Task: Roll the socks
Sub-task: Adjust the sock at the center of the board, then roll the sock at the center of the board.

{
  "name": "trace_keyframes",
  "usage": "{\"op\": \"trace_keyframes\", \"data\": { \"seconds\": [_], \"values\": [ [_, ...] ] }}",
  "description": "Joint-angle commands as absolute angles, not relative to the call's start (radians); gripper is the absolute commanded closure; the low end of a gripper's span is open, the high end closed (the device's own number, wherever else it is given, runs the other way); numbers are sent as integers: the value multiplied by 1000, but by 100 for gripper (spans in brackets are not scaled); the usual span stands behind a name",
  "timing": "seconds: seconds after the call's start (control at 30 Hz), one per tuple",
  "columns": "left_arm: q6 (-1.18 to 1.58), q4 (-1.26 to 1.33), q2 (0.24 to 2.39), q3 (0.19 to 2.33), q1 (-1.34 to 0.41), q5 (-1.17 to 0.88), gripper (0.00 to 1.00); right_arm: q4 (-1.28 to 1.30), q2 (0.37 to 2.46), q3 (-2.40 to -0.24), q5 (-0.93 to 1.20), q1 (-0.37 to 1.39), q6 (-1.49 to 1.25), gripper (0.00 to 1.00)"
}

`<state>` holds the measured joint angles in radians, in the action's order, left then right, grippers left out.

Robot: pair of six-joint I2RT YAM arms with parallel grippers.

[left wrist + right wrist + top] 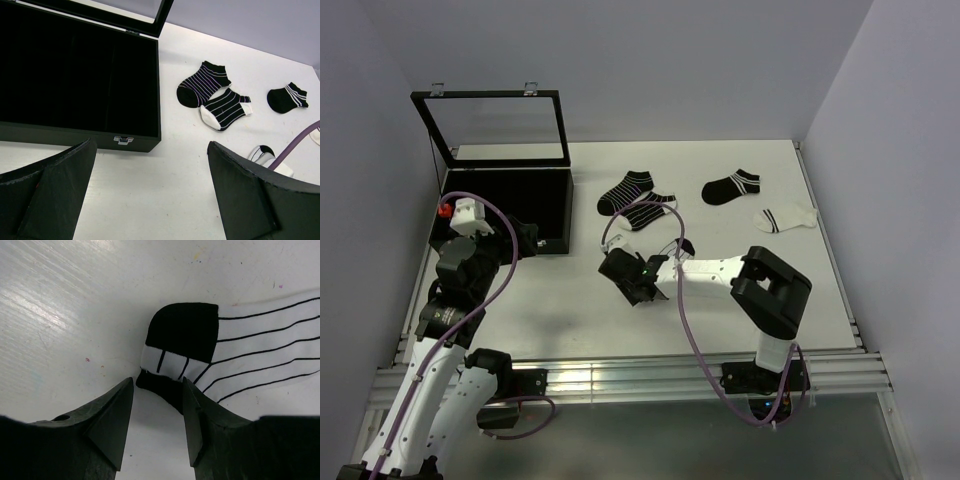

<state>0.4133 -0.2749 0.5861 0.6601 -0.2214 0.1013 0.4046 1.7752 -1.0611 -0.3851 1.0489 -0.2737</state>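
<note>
A white sock with thin black stripes and a black heel [260, 340] lies flat on the table right in front of my right gripper [157, 381]. Its dark cuff edge touches the right fingertip [190, 390]. The jaws stand partly open with the dark cuff edge between them. Further back lie a black sock with pale stripes [625, 190], a striped sock with a white toe [650, 212], a black sock with a striped cuff [730, 187] and a white sock [785, 218]. My left gripper [151, 145] hangs wide open over bare table, near the front of the box, holding nothing.
A black box [510, 205] stands at the back left, its glass lid [495, 128] propped upright and its latch [123, 140] facing me. A purple cable [685, 320] loops off the right arm. Walls close in the table on the left, back and right.
</note>
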Motion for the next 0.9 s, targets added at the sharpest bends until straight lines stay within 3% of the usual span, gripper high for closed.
{"op": "trace_keyframes", "data": {
  "seconds": [0.0,0.37,0.67,0.7,0.8,0.87],
  "values": [
    [419,-241,587,672,-224,89,1,393,1793,-1097,-428,1055,-264,49],
    [419,-242,588,670,-224,84,1,436,1870,-1106,-448,1055,-291,57],
    [425,-244,600,675,-224,66,0,446,1887,-1115,-433,1054,-311,85],
    [428,-244,604,678,-224,61,0,446,1887,-1120,-428,1054,-313,91],
    [437,-253,621,693,-224,40,0,442,1885,-1130,-413,1051,-313,100],
    [442,-264,633,704,-224,28,0,431,1879,-1132,-374,1043,-318,100]
  ]
}}
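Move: The white sock with thin black lines lies with its near, black-patched end right at the half-open right fingers; its middle is about 7 cm ahead and 6 cm right, some 2 cm below. The short black-striped sock lies roughly 25 cm ahead and 2 cm right of this hand, the purple-striped sock 31 cm ahead and 3 cm left, same level. From the left hand, the white sock's middle is about 3 cm ahead, 31 cm right and 24 cm lower. The white sock's near end is pinched at its edge, where the small white patch meets the smaller black one. To get there the right hand, pointing steeply down, creeps about 1.5 cm forward onto the sock and sinks about 1 cm, then holds its place while its fingers go from half open to practically shut. ##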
